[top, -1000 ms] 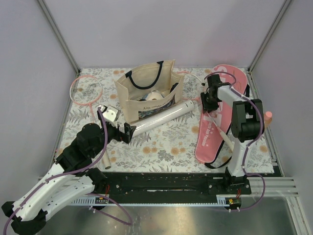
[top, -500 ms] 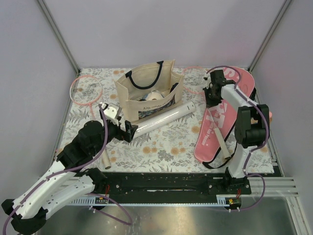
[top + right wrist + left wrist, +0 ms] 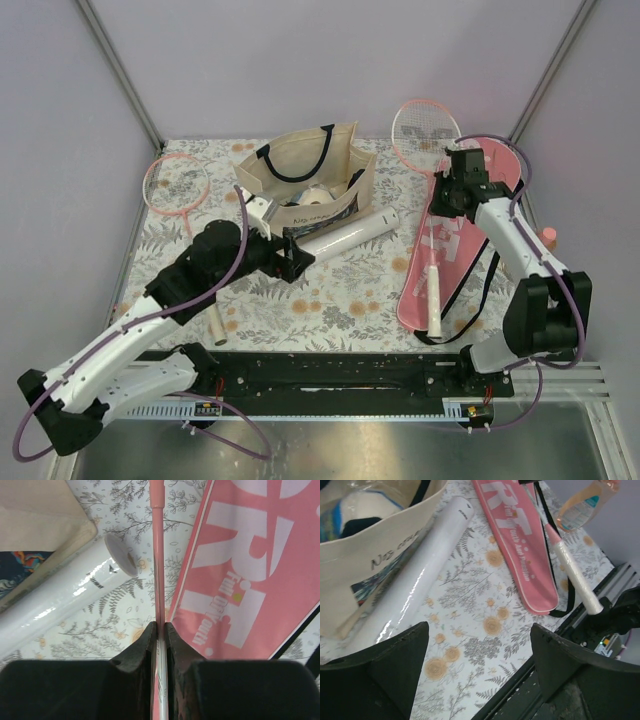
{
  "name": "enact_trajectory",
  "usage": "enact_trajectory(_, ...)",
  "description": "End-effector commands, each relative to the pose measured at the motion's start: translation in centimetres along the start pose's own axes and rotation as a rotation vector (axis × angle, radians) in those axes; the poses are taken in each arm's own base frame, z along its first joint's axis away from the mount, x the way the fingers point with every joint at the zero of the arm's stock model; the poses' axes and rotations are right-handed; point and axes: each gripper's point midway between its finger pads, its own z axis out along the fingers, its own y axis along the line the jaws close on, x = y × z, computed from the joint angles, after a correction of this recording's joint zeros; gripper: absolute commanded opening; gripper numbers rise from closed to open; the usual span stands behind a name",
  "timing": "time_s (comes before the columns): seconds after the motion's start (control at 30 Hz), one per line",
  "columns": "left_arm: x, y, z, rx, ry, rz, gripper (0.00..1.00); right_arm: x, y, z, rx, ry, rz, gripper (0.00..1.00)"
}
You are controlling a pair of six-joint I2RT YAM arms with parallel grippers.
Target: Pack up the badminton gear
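My right gripper (image 3: 449,199) (image 3: 160,626) is shut on the thin pink shaft of a racket (image 3: 424,128). That racket's head is raised toward the back wall. Its white handle (image 3: 434,300) (image 3: 576,578) lies over the pink SPORT cover (image 3: 455,245) (image 3: 250,575) (image 3: 512,540). The long white tube (image 3: 345,234) (image 3: 417,577) (image 3: 65,597) lies on the cloth against the tote bag. My left gripper (image 3: 293,262) (image 3: 479,647) is open at the tube's near end, with only tablecloth between its fingers. A second pink racket (image 3: 176,186) lies at the far left.
The beige tote bag (image 3: 300,190) (image 3: 365,560) stands at the back centre with white things inside. A small clear bottle (image 3: 548,237) (image 3: 580,507) lies by the right wall. A black rail (image 3: 330,370) runs along the near edge.
My right gripper has shut on the racket shaft and swung the racket up, its head now toward the back. My left arm has reached forward and right along the tube.
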Motion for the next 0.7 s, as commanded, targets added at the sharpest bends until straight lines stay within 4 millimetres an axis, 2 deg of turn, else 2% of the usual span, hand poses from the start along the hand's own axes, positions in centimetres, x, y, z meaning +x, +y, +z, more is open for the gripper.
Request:
enact_trajectory(0.0,-2.8,-3.9,1.8,0.159,-0.075,-0.100,0.84,-3.2,2.3,-3.3,-0.114,-0.207,0.213,0.00)
enact_trajectory(0.13,-1.2,-6.1,4.9,0.209,-0.013,-0.127,0.84,-3.4,3.6,-5.2,-0.197,-0.270,0.354,0.00)
enact_trajectory(0.4,0.5,-11.6,8.3,0.296,0.061,-0.071,0.87,-3.8,4.4,-8.7,-0.310,-0.414,0.495,0.00)
enact_trajectory(0.6,3.0,-13.4,10.8,0.306,0.136,-0.005,0.89,-3.9,5.8,-10.2,-0.411,-0.423,0.534,0.00)
enact_trajectory(0.67,3.6,-13.4,11.5,0.296,0.146,0.016,0.89,-3.9,6.2,-10.6,-0.441,-0.421,0.553,0.00)
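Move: The held racket's white handle lies roughly 33 cm to the left hand's right, 5 cm back and 20 cm below. From that hand the shuttlecock tube is some 12 cm ahead, 8 cm right and 23 cm below; the tote bag is 20 cm straight ahead, 15 cm lower. From the right hand, the handle is about 23 cm back, 3 cm right and 10 cm below, and the pink racket bag 6 cm back, 8 cm right and 14 cm below. Rightwards about 16 cm, sinking some 5 cm and easing slightly back, the open left hand sweeps towards the racket handle, turning about 20 degrees clockwise. Meanwhile the right hand keeps its pinch on the shaft, rising about 7 cm while drawing back and a little left; it rolls its left side up some 30 degrees, tips its fingers more forward and turns clockwise, swinging the handle towards the left hand. ##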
